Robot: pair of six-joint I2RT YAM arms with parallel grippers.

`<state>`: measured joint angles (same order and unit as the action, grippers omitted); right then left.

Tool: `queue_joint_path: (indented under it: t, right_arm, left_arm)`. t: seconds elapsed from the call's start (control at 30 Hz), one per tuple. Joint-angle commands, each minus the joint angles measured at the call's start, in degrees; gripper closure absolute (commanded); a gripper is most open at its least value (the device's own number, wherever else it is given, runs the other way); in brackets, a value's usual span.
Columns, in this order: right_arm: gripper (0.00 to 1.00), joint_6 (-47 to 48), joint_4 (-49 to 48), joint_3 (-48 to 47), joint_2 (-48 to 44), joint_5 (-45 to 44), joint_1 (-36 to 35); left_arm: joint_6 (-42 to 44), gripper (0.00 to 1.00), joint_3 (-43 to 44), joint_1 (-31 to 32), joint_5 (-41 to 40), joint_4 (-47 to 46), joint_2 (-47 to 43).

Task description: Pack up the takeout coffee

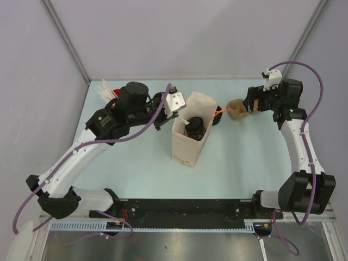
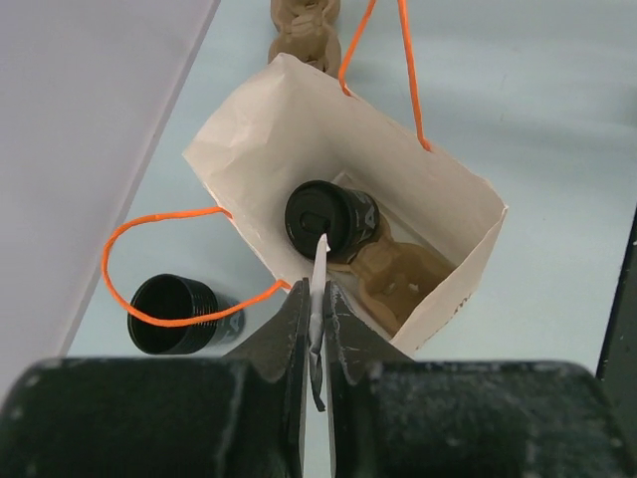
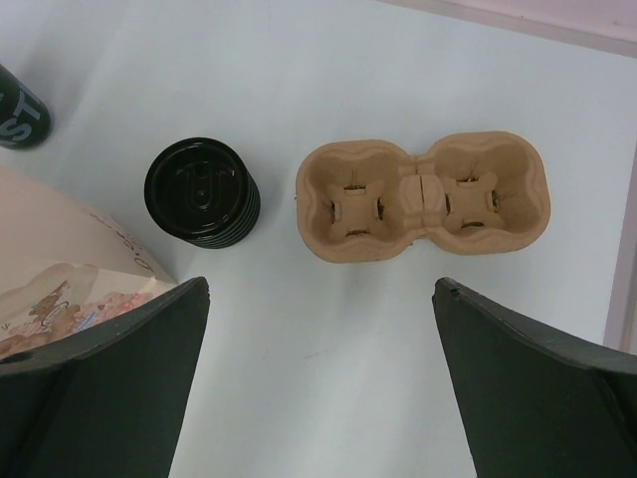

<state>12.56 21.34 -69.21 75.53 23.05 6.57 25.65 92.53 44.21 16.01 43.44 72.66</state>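
The takeout coffee [image 2: 326, 218], a black cup with a lid, stands inside the white paper bag [image 2: 267, 129] on a brown insert. From above, the takeout coffee [image 1: 195, 128] shows through the open top of the bag [image 1: 185, 148]. My left gripper [image 2: 317, 291] is shut, with a thin strip of paper pinched between its fingers. It sits at the bag's upper left corner [image 1: 173, 110]. My right gripper [image 3: 320, 284] stands wide open over bare table, just short of a brown pulp cup carrier [image 3: 423, 194].
A squat black ribbed piece with a lid [image 3: 202, 192] sits between the bag and the carrier [image 1: 236, 109]. An open black ribbed cup [image 2: 174, 314] stands behind the bag under an orange handle [image 2: 159, 269]. White sticks [image 1: 106, 89] show behind the left arm.
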Motion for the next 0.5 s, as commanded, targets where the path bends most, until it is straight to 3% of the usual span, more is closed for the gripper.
queue_joint_path:
  t: [0.0,0.47]
  right_arm:
    - [0.00,0.6,-0.8,0.0,0.3,0.7,0.3]
    - [0.00,0.9,-0.8,0.0,0.9,0.6,0.7]
  left_arm:
    - [3.3,0.91,-1.7,3.7,-8.6,-1.9,0.1]
    - [5.3,0.93,-8.9,11.2,-23.5,-11.4,3.0]
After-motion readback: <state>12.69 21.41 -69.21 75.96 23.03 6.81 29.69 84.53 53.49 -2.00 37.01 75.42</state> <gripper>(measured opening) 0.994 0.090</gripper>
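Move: The left hand holds the straw. The paper bag stands upright, its middle about 8 cm to the right, 2 cm ahead and 24 cm below. The lidded cup inside the bag lies some 8 cm right, 3 cm ahead and 27 cm down; the open black cup is about 16 cm ahead, 6 cm left and 31 cm down. From the idle right hand, the bag is about 14 cm back, 24 cm left and 12 cm below. Still pinching the straw, the left hand sinks about 5 cm towards the bag, fingers tipping some 10 degrees steeper. ##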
